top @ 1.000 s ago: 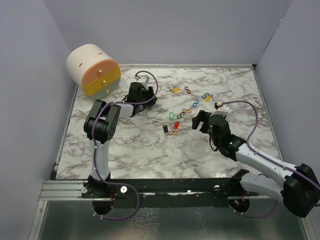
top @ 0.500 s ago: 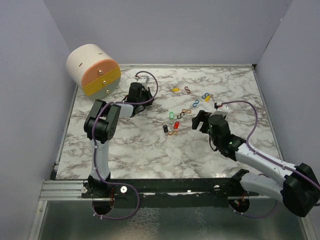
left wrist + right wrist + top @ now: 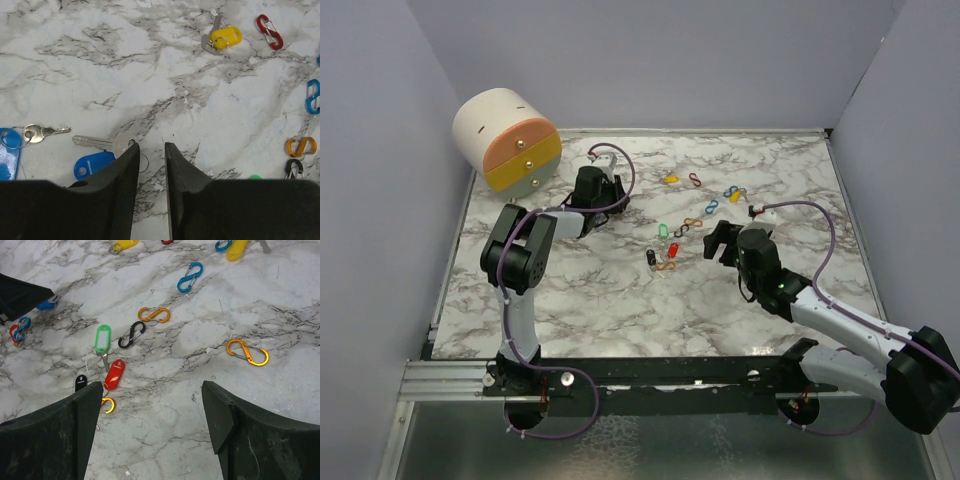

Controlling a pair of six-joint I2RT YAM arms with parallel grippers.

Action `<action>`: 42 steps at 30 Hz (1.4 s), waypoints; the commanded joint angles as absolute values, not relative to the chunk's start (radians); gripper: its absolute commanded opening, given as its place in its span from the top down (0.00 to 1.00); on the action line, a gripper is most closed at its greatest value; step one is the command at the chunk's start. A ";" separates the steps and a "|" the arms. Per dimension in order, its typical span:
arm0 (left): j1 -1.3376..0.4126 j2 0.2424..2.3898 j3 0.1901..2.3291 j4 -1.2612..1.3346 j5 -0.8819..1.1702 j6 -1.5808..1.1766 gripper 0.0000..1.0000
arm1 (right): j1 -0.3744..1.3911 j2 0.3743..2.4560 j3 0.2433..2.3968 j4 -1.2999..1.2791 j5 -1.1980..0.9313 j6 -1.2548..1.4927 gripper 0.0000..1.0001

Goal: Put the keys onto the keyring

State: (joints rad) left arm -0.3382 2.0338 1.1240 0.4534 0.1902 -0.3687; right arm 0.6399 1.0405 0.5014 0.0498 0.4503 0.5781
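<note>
In the left wrist view my left gripper (image 3: 151, 145) hovers low over the marble, its jaws a narrow gap apart with only tabletop between them. Just left of its fingertip lie a silver key (image 3: 102, 142) with a blue tag (image 3: 95, 164) and a thin keyring (image 3: 144, 162), half hidden by the finger. A second blue-tagged key (image 3: 40, 132) lies further left. A yellow-tagged key (image 3: 225, 37) sits at the far right. My right gripper (image 3: 152, 385) stands wide open, holding nothing. Ahead of it to the left are green (image 3: 103, 337), red (image 3: 114, 374) and black (image 3: 81, 382) tags.
S-shaped clips lie scattered: orange (image 3: 154, 315), black (image 3: 132, 334), blue (image 3: 190, 276), and another orange (image 3: 247, 352). A cream drum with orange and yellow drawers (image 3: 507, 140) stands at the back left. Grey walls close in the table (image 3: 620, 300).
My left jaws have come in from a wider gap to a narrow one, and the left arm's elbow has shifted slightly. The right arm has not moved.
</note>
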 commanded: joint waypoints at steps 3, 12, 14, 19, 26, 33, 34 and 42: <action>-0.366 1.910 1.075 0.468 0.123 -0.361 0.64 | 0.637 1.025 0.523 0.074 0.426 0.572 0.20; -0.444 1.892 1.055 0.384 -0.098 -0.302 0.63 | 0.637 1.009 0.519 0.067 0.425 0.574 0.20; -0.466 1.900 1.060 0.368 -0.161 -0.289 0.62 | 0.637 1.006 0.518 0.063 0.426 0.574 0.20; -0.506 1.921 1.072 0.362 -0.274 -0.264 0.58 | 0.637 0.998 0.514 0.061 0.426 0.574 0.20; -0.523 1.957 1.106 0.338 -0.347 -0.240 0.53 | 0.637 0.994 0.511 0.062 0.428 0.574 0.20; -0.528 2.004 1.148 0.321 -0.371 -0.220 0.53 | 0.637 0.997 0.511 0.064 0.429 0.574 0.20; -0.528 2.009 1.152 0.319 -0.371 -0.219 0.53 | 0.637 0.998 0.511 0.065 0.430 0.574 0.20; -0.531 2.030 1.172 0.313 -0.378 -0.209 0.54 | 0.637 1.003 0.509 0.070 0.430 0.574 0.20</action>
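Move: The blue-tagged key with the big key head lies about 2 cm ahead of the left gripper and 3 cm to its left, some 3 cm below. From this gripper, the other blue tag is roughly 6 cm ahead and 10 cm left, the yellow-tagged key 12 cm ahead and 15 cm right, and the green-tagged key 6 cm back and 11 cm right. From the right gripper, the big blue-tagged key is about 21 cm ahead, 26 cm left and 10 cm down. Lift the left gripper about 3 cm clear beside the blue-tagged key, easing back. Keep drawing back to some 3 cm while sinking, rolling the left side up about 20 degrees and turning slightly counter-clockwise. Finish with a small forward step and down, fingers opened from a quarter to half, tips low either side of the tag's ring end. ##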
